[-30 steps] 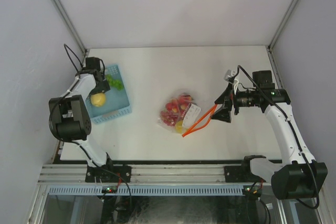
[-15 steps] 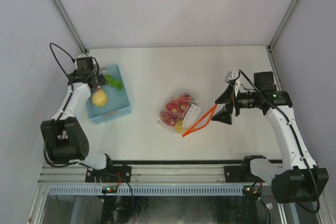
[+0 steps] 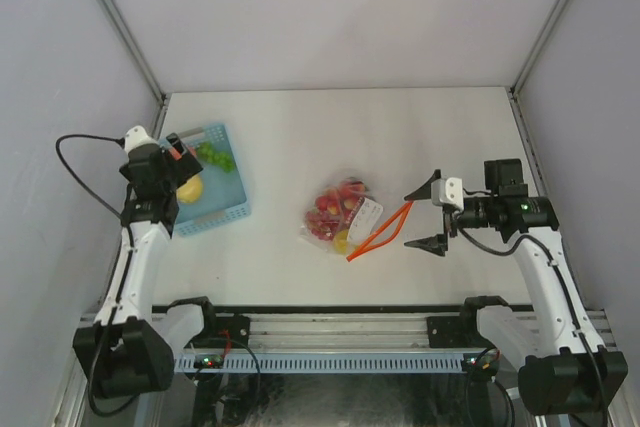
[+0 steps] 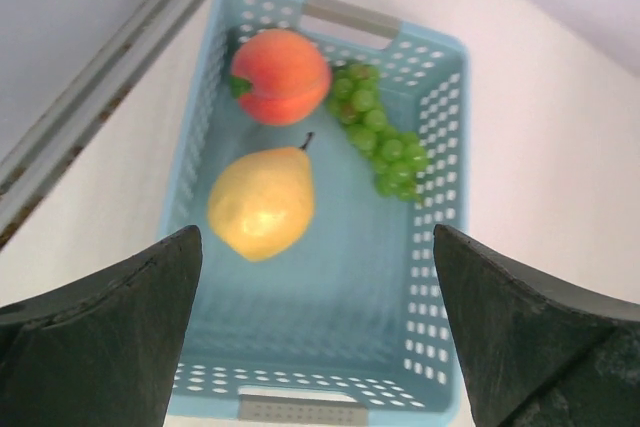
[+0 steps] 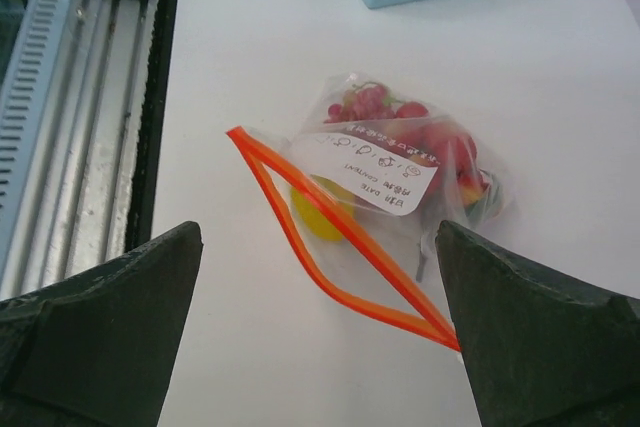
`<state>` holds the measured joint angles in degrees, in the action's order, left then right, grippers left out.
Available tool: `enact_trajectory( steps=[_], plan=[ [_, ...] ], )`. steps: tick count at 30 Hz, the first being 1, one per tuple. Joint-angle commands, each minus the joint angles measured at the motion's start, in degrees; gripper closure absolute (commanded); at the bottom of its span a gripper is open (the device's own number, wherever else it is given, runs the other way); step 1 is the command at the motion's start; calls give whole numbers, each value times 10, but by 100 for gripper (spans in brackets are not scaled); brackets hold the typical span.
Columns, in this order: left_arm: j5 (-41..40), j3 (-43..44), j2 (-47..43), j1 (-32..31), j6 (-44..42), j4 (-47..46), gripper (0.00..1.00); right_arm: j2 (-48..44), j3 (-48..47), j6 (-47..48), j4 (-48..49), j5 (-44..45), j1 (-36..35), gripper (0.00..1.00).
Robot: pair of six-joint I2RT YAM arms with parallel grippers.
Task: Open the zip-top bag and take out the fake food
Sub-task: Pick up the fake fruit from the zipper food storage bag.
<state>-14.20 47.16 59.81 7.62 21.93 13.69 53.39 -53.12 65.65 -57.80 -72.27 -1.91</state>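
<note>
The zip-top bag (image 3: 343, 213) lies mid-table, clear and crinkled, with a white label (image 5: 380, 172). Its orange zip strip (image 5: 330, 247) gapes open toward my right gripper (image 3: 413, 219), which stands open just right of the mouth without touching it. In the right wrist view the strip lies between that gripper's (image 5: 320, 237) fingertips. Fake food fills the bag: red pieces (image 5: 430, 137) and a yellow one (image 5: 318, 215). My left gripper (image 3: 178, 172) hovers open and empty over the blue basket (image 3: 228, 210). A yellow pear (image 4: 262, 202), a peach (image 4: 280, 75) and green grapes (image 4: 385, 137) lie in that basket.
The basket (image 4: 350, 19) sits at the table's left edge beside a metal frame post (image 4: 100, 77). An aluminium rail (image 5: 60, 97) runs along the near edge. Grey walls close in the back and both sides.
My left arm has pulled back toward the near left, away from the pear, which stays in the basket. My right gripper has rolled and drawn back a little from the bag's mouth.
</note>
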Motion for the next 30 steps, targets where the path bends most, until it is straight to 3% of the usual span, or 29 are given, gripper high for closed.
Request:
enact_trajectory(
  steps=[1, 8, 15, 18, 24, 27, 30],
  plan=[
    [105, -34, -68, 4, 42, -77, 3, -2, 19, 208, -43, -2, -17, 3],
    [242, -89, -139, -8, 111, -112, 19, -1, 65, 244, -9, 82, -71, 24],
    [216, -135, -183, -114, 135, -114, 39, 1, 119, 233, 90, 154, -121, 65],
    [212, -153, -180, -161, 148, -124, 47, 10, 138, 218, 149, 181, -141, 78],
    [196, -186, -143, -260, 159, -169, 59, 30, 177, 181, 277, 231, -182, 90],
    [199, -202, -111, -308, 162, -209, 63, 33, 198, 164, 338, 253, -202, 93],
    [219, -208, -64, -343, 153, -243, 73, 38, 218, 153, 392, 272, -219, 93]
  ],
)
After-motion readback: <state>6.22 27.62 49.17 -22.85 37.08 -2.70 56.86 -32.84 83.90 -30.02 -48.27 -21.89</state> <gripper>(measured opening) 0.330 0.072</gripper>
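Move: The fruit bag lies far to the left gripper's right, about 44 cm, some 6 cm back and 18 cm below. The blue basket is just below that gripper, its middle roughly 4 cm ahead, 5 cm right and 19 cm down. From the right gripper, the bag's open orange zip lies about 10 cm left, 4 cm ahead and 18 cm below; the yellow fruit inside, some 20 cm left, 5 cm ahead and 21 cm below. Swing the empty left gripper away from the basket towards the bag, about 24 cm right and a little back, rising slightly before it sinks, turning some 40 degrees clockwise and narrowing to a third open. Meanwhile lower the right gripper towards the orange zip, about 13 cm, easing slightly back then forward and left, tipping its fingers further down, rolling them and closing them nearly shut. ##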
